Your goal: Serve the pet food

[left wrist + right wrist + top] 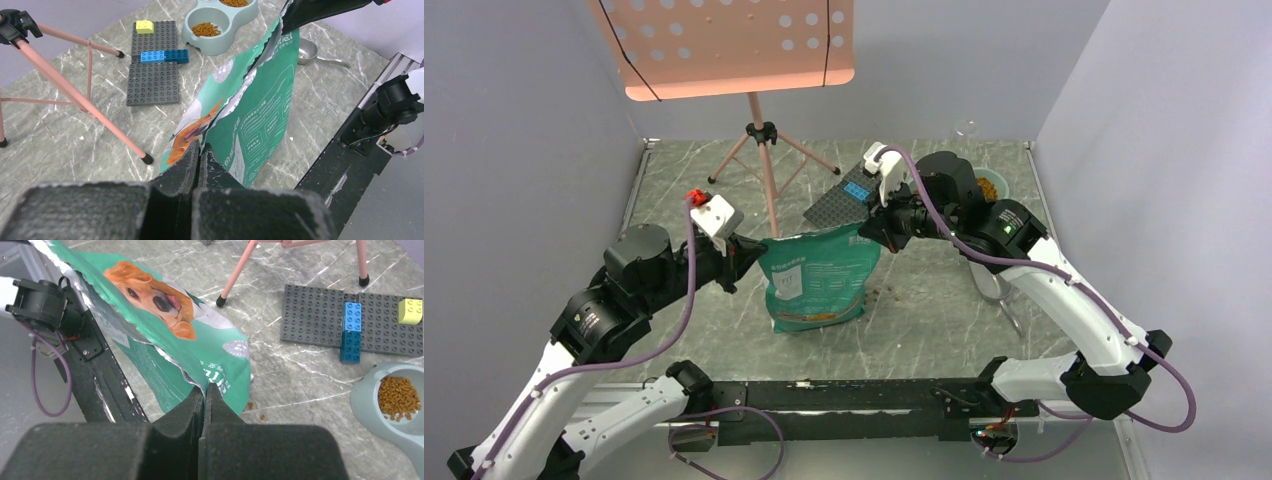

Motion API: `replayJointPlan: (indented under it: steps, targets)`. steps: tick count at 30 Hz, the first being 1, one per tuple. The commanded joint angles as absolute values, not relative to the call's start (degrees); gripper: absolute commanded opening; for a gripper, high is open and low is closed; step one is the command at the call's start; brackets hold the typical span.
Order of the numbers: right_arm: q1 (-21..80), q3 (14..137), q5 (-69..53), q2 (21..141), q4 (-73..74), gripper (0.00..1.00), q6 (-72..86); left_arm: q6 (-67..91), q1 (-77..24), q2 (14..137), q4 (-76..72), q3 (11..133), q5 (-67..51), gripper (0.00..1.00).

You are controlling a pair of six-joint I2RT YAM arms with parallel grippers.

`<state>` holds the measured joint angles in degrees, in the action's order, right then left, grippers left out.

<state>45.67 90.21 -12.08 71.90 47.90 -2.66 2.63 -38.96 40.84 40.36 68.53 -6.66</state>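
A teal-green bag (816, 280) printed with a golden dog stands open-topped on the table between my arms. My left gripper (200, 147) is shut on the torn top edge at one corner of the bag (260, 125). My right gripper (205, 389) is shut on the opposite corner of the bag (165, 340). Pet food (397, 397) fills both wells of the pale blue-grey double bowl (220, 47), which sits at the far right behind my right arm. A few loose pellets (261, 416) lie on the table beside the bag.
A metal spoon (307, 50) lies right of the bag. A grey baseplate (320, 315) carries blue bricks (351, 330) and a yellow brick (411, 311). A pink tripod stand (759, 130) rises at the back. A black rail (844, 395) runs along the near edge.
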Motion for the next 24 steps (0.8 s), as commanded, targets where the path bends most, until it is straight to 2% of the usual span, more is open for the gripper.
replayJointPlan:
  steps: [1,10,15,16,17,20,21,24]
  targets:
    - [44.65,89.26,-0.73,68.54,42.31,0.00,0.74,3.48,-37.99,38.52,41.22,67.31,-7.18,0.00]
    - [44.74,97.74,0.41,77.86,26.80,0.00,1.36,12.14,-38.03,35.41,38.23,63.83,-12.58,0.00]
    - [44.72,103.51,-7.83,85.10,23.89,0.00,-2.05,12.98,-38.02,36.56,41.18,67.07,-11.94,0.00]
    - [44.73,104.55,-8.79,86.52,24.55,0.00,-2.51,12.67,-38.01,37.35,42.72,68.69,-11.50,0.07]
    - [44.71,105.04,-9.43,87.49,25.02,0.00,-2.90,12.21,-37.98,38.21,44.55,70.68,-10.80,0.23]
    - [44.73,103.89,-10.25,88.20,25.16,0.00,-3.84,10.95,-38.00,40.48,49.59,77.21,-8.70,0.56]
    - [44.73,103.48,-10.44,88.13,25.21,0.00,-3.94,10.53,-38.00,41.30,50.96,79.37,-7.47,0.64]
    - [44.74,103.05,-11.17,87.99,25.85,0.00,-3.88,10.67,-38.04,44.55,55.01,86.26,-2.99,0.78]
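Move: The green food bag hangs between the hands, its top corners already pinched. Its middle lies about 9 cm to the right hand's left, level fore and aft, and about 8 cm right and 4 cm ahead of the left hand, some 15 cm below both. From the right hand, the building plate is some 28 cm ahead and 4 cm left, the tripod's near foot 13 cm ahead and 21 cm left, and the double bowl 27 cm ahead and 21 cm right, all on the table about 33 cm down. Forward and to the left, the right hand sweeps its pinched bag corner some 11 cm, nearly level, towards the tripod and building plate. The left hand keeps its own corner shut while easing back a little, then late on opens its fingers wide, lets go of the bag and lifts about 3 cm. ##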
